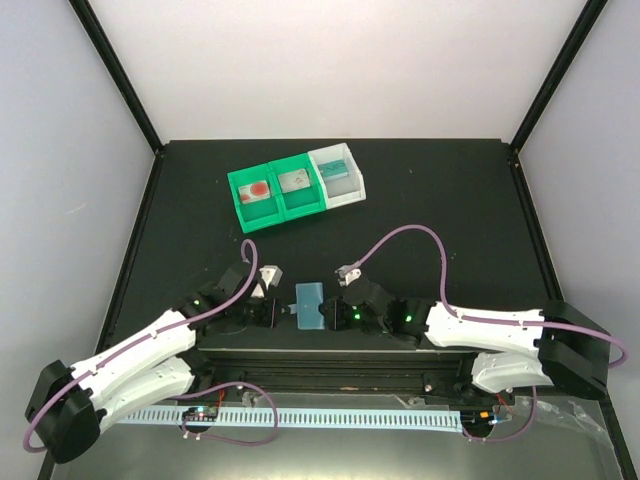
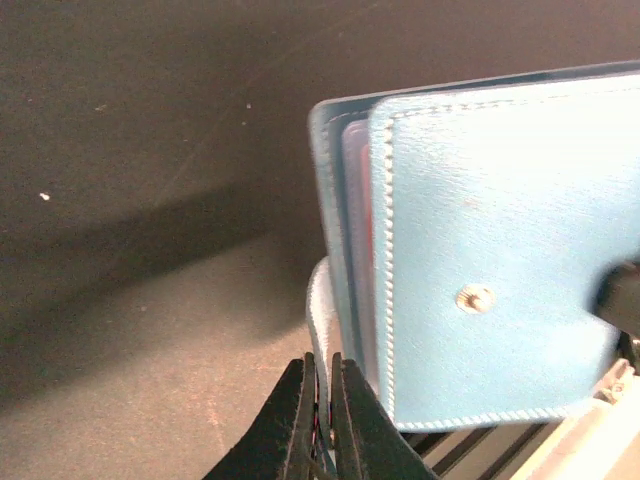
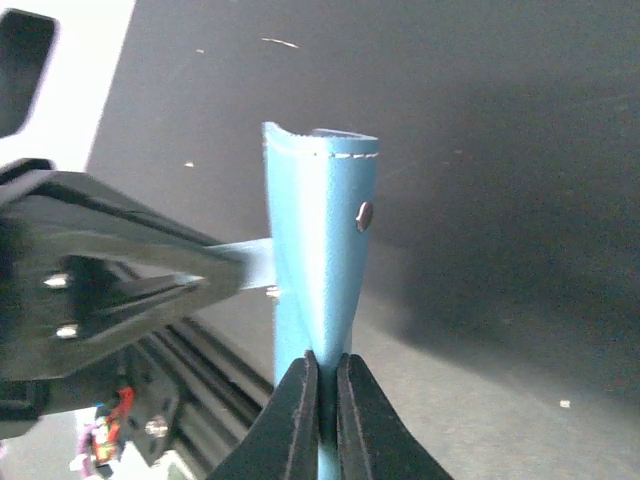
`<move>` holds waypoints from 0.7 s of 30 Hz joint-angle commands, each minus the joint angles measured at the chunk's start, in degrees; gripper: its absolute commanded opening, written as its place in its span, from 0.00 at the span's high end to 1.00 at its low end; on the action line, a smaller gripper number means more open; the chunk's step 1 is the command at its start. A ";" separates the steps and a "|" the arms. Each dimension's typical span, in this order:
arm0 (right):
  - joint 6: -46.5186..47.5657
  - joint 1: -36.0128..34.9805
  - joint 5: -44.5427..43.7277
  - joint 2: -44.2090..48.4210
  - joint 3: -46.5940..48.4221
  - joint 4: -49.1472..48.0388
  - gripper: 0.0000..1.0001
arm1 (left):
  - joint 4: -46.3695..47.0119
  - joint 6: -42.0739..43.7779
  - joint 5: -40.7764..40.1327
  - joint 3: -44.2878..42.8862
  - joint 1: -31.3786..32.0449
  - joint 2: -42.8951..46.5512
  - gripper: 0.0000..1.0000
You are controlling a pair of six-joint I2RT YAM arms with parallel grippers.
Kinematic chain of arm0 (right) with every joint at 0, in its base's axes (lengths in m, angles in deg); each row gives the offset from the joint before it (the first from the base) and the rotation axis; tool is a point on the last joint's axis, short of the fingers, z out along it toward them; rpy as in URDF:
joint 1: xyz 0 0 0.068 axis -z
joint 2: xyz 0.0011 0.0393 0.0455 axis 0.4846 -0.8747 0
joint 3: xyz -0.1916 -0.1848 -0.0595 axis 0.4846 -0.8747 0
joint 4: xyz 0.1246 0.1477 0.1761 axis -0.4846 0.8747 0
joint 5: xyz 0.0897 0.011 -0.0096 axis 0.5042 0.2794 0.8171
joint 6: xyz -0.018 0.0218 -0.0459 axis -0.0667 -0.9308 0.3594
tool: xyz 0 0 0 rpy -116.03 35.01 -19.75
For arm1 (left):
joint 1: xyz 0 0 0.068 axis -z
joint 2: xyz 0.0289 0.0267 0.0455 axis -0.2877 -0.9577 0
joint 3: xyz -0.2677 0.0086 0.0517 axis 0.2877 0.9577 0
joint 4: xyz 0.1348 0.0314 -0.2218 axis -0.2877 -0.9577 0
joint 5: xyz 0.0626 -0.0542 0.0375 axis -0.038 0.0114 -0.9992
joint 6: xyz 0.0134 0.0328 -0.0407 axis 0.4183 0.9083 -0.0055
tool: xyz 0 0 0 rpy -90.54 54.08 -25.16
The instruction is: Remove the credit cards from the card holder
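Note:
The light-blue card holder (image 1: 310, 305) hangs closed and upright between both arms, just above the table's near edge. My left gripper (image 1: 283, 310) (image 2: 325, 395) is shut on its pale side tab (image 2: 318, 310). My right gripper (image 1: 333, 312) (image 3: 328, 385) is shut on the opposite edge of the card holder (image 3: 320, 250). The left wrist view shows the cover (image 2: 480, 230), a snap stud (image 2: 475, 297) and clear inner pockets edge-on. A whitish credit card with a red mark (image 1: 258, 189) lies in a green bin. A teal one (image 1: 336, 171) lies in the white bin.
Two joined green bins (image 1: 275, 205) and a white bin (image 1: 350, 190) stand in a row at the back centre. The second green bin holds another pale card (image 1: 293, 181). A slotted metal rail (image 3: 200, 350) runs along the near edge under the holder.

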 commanded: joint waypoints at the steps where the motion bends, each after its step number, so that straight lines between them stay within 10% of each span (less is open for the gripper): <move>1: 2.68 1.49 -4.11 -1.14 -1.92 0.84 0.89 | 1.99 0.14 3.99 0.73 -0.02 2.22 0.99; 21: 5.44 1.74 2.16 -6.35 1.71 1.08 0.38 | 10.86 -4.42 11.49 1.84 0.04 2.78 0.98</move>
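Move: The card holder is pinched at its right edge in the right fingers, its middle about 3 cm to their left and 1 cm ahead, roughly level with them. Its strap end, shut in the left fingers, is some 8 cm left of the right hand, level fore and aft and about 2 cm lower. From the left hand the holder's middle is around 6 cm right, 1 cm ahead and 2 cm higher. Right fingers open wide, release the card holder and sink about 5 cm; left draws its strap 3 cm right. ##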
